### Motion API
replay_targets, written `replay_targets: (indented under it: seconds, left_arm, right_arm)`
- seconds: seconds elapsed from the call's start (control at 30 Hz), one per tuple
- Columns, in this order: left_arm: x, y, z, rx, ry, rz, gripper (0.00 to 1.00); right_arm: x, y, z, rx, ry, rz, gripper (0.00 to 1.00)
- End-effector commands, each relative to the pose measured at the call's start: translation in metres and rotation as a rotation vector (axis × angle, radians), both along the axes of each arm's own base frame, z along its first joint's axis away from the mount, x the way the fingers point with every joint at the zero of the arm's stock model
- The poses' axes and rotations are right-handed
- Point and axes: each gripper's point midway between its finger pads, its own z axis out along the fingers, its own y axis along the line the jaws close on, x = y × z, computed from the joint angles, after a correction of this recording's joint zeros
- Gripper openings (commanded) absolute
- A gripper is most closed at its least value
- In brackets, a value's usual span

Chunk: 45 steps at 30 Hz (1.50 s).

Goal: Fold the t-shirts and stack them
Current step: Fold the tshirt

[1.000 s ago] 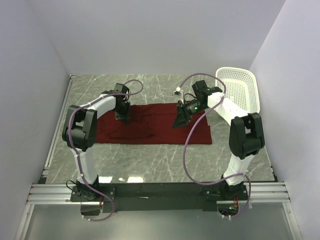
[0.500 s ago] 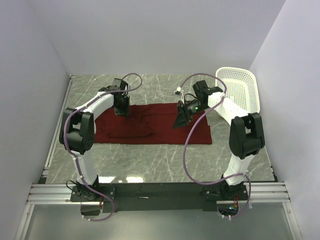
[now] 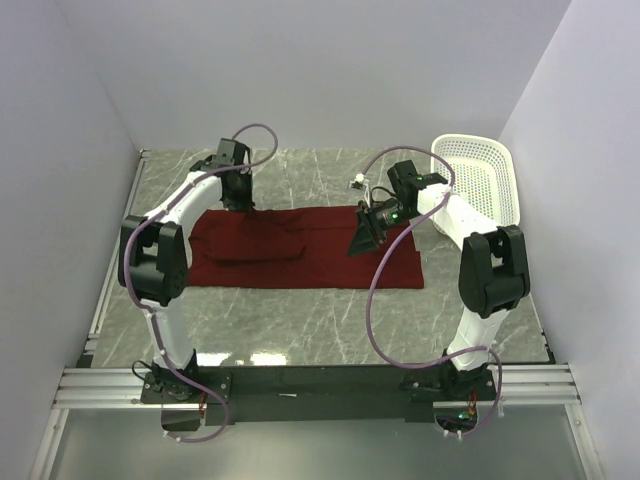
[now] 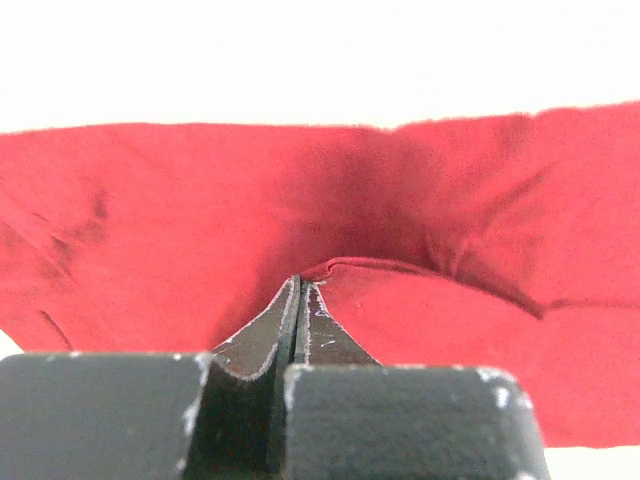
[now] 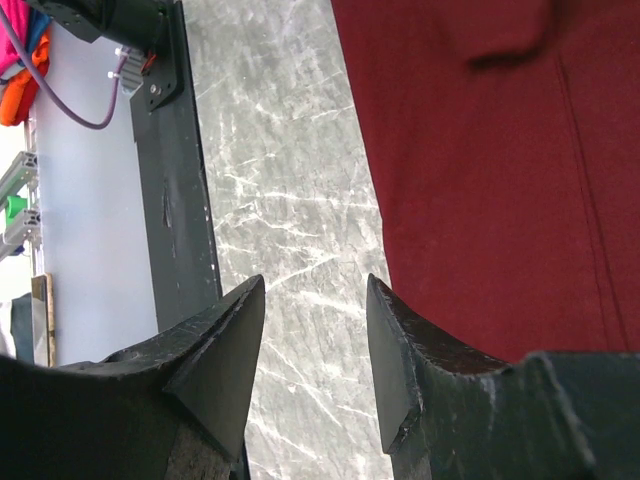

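Note:
The maroon t-shirt [image 3: 320, 255] lies spread across the marble table, with a folded flap near its left front [image 3: 258, 258]. My left gripper [image 3: 243, 203] is at the shirt's far left edge, shut on a pinch of the cloth. In the left wrist view the closed jaw tips [image 4: 300, 287] meet a raised fold of the t-shirt [image 4: 450, 330]. My right gripper [image 3: 362, 240] hovers over the shirt's right half, open with nothing in it. In the right wrist view the open gripper [image 5: 315, 288] shows bare table in its gap, with the t-shirt [image 5: 500, 170] lying to the right.
A white plastic basket [image 3: 485, 180] stands tilted at the far right by the wall. The black frame rail [image 5: 175, 160] runs along the table's near edge. White walls close in the table on three sides. The marble table [image 3: 300, 315] shows in front of the shirt.
My left gripper has moved toward the far wall, still shut, drawing the pinched cloth and the flap with it. The right arm has stayed put.

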Motion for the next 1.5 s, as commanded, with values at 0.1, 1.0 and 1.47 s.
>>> replay_targets:
  seconds: [0.1, 1.0, 1.47]
  left_arm:
    - [0.048, 0.014, 0.018, 0.047, -0.101, 0.042, 0.00]
    - [0.092, 0.037, 0.028, 0.122, -0.231, 0.086, 0.00]
    - [0.095, 0.039, 0.017, 0.139, -0.214, 0.085, 0.00]
  right_arm:
    - [0.007, 0.001, 0.016, 0.041, -0.034, 0.007, 0.52]
    - [0.010, -0.003, 0.015, 0.048, -0.022, 0.005, 0.52]
    - [0.009, -0.003, 0.015, 0.049, -0.020, 0.006, 0.52]
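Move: The left hand already pinches the shirt's upper layer; the shirt's far edge, where this layer is being taken, lies about 7 cm ahead, level sideways and some 8 cm below. The shirt's left end is roughly 15 cm to this hand's left and 4 cm back, its near edge about 14 cm straight back. From the idle right hand, that part of the far edge lies some 13 cm ahead, 27 cm left and 13 cm below. The left hand, fingers still shut on the upper layer, draws it forward about 8 cm to the shirt's far edge, nearly all in the first half second, while drifting some 3 cm left and, after a slight rise, dipping towards the table. It then hardly advances but climbs back about 2.5 cm to near its starting height, and the wrist tilts so the fingertips swing outward by about 10 degrees, keeping the layer pinched clear of the table. ##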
